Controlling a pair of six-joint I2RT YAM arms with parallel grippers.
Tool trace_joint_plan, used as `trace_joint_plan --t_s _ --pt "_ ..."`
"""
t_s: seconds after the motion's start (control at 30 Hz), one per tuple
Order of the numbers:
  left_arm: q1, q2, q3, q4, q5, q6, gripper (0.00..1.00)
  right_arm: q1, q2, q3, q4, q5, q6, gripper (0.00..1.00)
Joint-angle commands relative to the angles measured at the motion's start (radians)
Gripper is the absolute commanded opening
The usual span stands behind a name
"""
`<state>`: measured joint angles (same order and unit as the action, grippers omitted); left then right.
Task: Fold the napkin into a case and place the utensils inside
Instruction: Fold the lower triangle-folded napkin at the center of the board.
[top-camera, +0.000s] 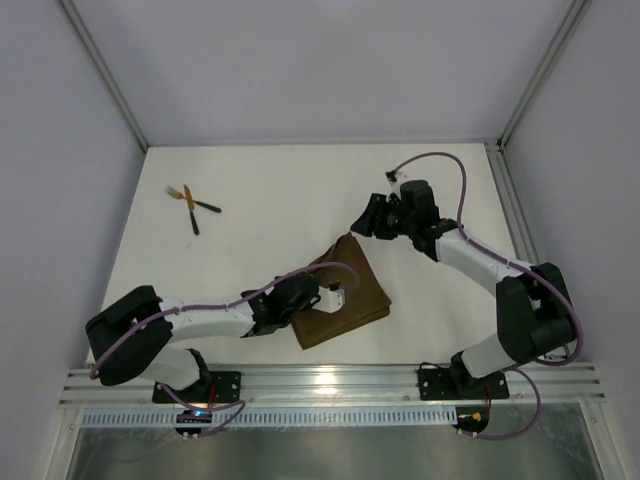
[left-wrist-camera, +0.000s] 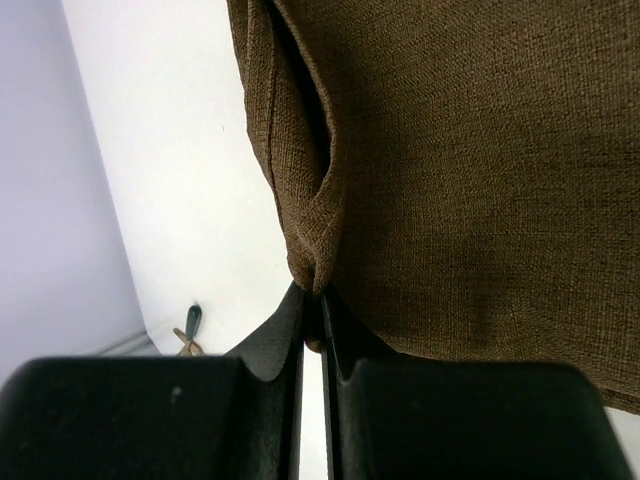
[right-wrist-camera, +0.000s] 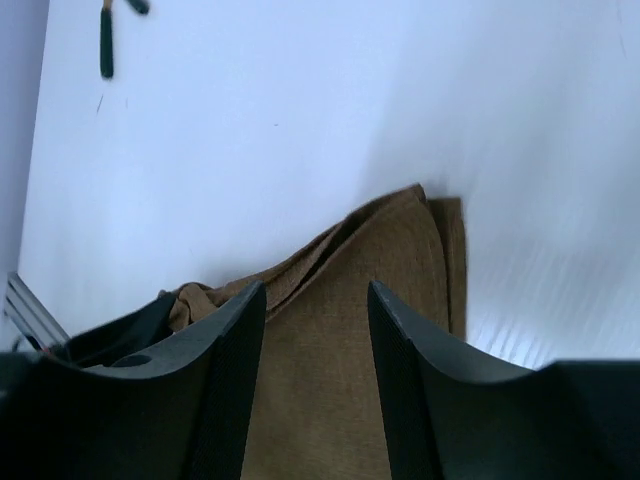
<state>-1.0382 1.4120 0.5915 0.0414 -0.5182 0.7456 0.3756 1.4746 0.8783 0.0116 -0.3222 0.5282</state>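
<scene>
The dark-brown napkin (top-camera: 350, 285) lies folded in layers on the white table, in front of the arms. My left gripper (top-camera: 328, 300) is at its near-left edge, shut on a bunched fold of the napkin (left-wrist-camera: 450, 170), with the cloth pinched at the fingertips (left-wrist-camera: 315, 295). My right gripper (top-camera: 360, 220) hovers open just beyond the far corner; the napkin (right-wrist-camera: 390, 260) shows between its spread fingers (right-wrist-camera: 317, 300), which hold nothing. The two utensils (top-camera: 190, 205) lie crossed at the far left of the table, gold heads and black handles, also glimpsed as utensils (left-wrist-camera: 188, 328) and a black handle (right-wrist-camera: 106, 42).
White enclosure walls with metal posts stand on both sides and at the back (top-camera: 320, 70). An aluminium rail (top-camera: 330, 382) with both arm bases runs along the near edge. Bare white tabletop (top-camera: 280, 190) lies between napkin and utensils.
</scene>
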Motion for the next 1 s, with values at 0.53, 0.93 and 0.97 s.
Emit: trace_joint_plan --t_s 0.53,0.93,0.97 --pt "0.199 -0.119 0.013 -0.008 0.351 -0.068 0.00 -0.247 0.287 0.369 -0.484 -0.568 -1.208 0.79" --pt "0.253 0.010 0.125 -0.027 0.357 -0.109 0.00 -0.098 0.483 0.677 -0.728 -0.508 -1.829 0.85" --pt "0.256 0.015 0.140 -0.040 0.359 -0.117 0.00 -0.089 0.534 0.714 -0.757 -0.490 -1.846 0.85"
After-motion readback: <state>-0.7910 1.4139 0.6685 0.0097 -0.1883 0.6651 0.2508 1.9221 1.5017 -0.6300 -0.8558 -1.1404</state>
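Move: The napkin's far corner lies some 5 cm ahead of the empty right hand, 4 cm to its left and about 12 cm below it. From that hand, the near right corner of the napkin is roughly 10 cm back and 5 cm right, while the edge pinched by the left hand is about 6 cm back and 13 cm left. From the left hand, the far corner is some 11 cm ahead, 9 cm right and 5 cm lower. Keeping its pinch on the napkin's left edge, the left hand lifts about 2 cm, comes back down and draws the cloth some 3.5 cm forward. The right hand, touching nothing, sweeps forward and left while rising, dips back, then goes forward and right by the far corner, ending about 6 cm farther out; it opens wider and swings counter-clockwise about 65 degrees, fingers now pointing left and down. ##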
